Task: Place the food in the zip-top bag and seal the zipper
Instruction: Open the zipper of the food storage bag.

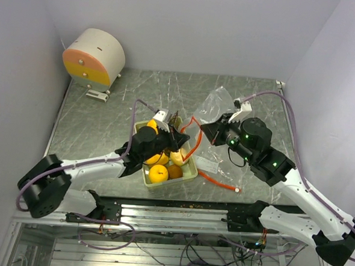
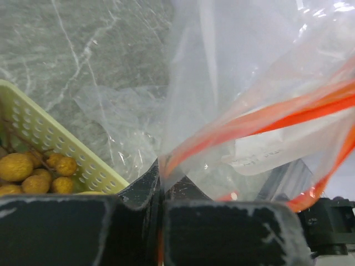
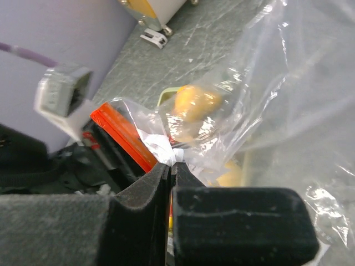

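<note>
The clear zip-top bag [image 1: 218, 104] hangs between both grippers, its orange zipper [image 1: 212, 179] trailing down to the table. My left gripper [image 1: 181, 137] is shut on the bag's rim [image 2: 183, 152] at the orange zipper strip [image 2: 260, 119], just above the tray. My right gripper [image 1: 206, 129] is shut on a bunched bit of the bag's plastic [image 3: 176, 152] beside the zipper [image 3: 125, 136]. The food lies in the pale green tray [image 1: 189, 173]: yellow-orange fruits [image 1: 158, 173], with brown berries [image 2: 33, 173] in the left wrist view. One yellow-orange fruit [image 3: 197, 102] shows through the bag.
A round white and orange device [image 1: 95, 57] stands at the back left of the grey marbled table [image 1: 100, 122]. The tray's perforated wall [image 2: 39, 130] lies close to the left fingers. Walls close in the table on three sides.
</note>
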Available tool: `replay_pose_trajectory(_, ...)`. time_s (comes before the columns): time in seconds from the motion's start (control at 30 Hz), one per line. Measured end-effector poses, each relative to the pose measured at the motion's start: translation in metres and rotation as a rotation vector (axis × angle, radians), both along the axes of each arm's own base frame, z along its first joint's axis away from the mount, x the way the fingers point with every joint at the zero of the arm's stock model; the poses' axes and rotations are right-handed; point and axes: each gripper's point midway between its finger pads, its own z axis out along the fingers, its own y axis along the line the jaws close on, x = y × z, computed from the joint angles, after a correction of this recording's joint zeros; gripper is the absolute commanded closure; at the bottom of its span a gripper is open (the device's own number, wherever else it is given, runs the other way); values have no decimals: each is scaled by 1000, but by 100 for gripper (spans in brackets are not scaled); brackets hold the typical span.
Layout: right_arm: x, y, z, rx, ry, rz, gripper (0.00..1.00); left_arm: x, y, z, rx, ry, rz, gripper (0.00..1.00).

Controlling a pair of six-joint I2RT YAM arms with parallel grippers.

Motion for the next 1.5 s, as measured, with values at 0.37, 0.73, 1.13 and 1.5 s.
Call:
replay_pose_trajectory(0.37,16,-24,-31,-150,45,-157,98,-11,104,103,72,-74,328,93)
replay_pose_trajectory(0.73,3,41,-10,-46,-71,196,14,-22,211,105,293,-4,680,93)
replay_pose_trajectory(1.13,-15,65,2,49,-140,365,17,-37,281,67,497,138,997,93)
replay_pose_trajectory(1.5,52,69,-95,-180,87,118,17,-32,279,17,571,195,1058,93)
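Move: The zip bag hangs between both pairs of shut fingers, its orange zipper mouth some 4 cm right of the left hand and 3 cm above it. The food basket's middle is about 5 cm left of the left hand, 2 cm back and 16 cm below. The brown berries are about 4 cm ahead, 5 cm left, and the upper yellow fruit 9 cm ahead, 12 cm left. From the right hand the basket's middle lies roughly 13 cm left, level fore-and-aft, 27 cm below. Leftward, about 28 cm, the left hand swings the bag across the basket and past it, rising some 10 cm before sinking again, turning about 60 degrees counter-clockwise with its left side lifting, grip kept. The right hand eases right and down, then swings left as its fingers open and let go of the bag, and lastly reaches forward and down towards the basket. ##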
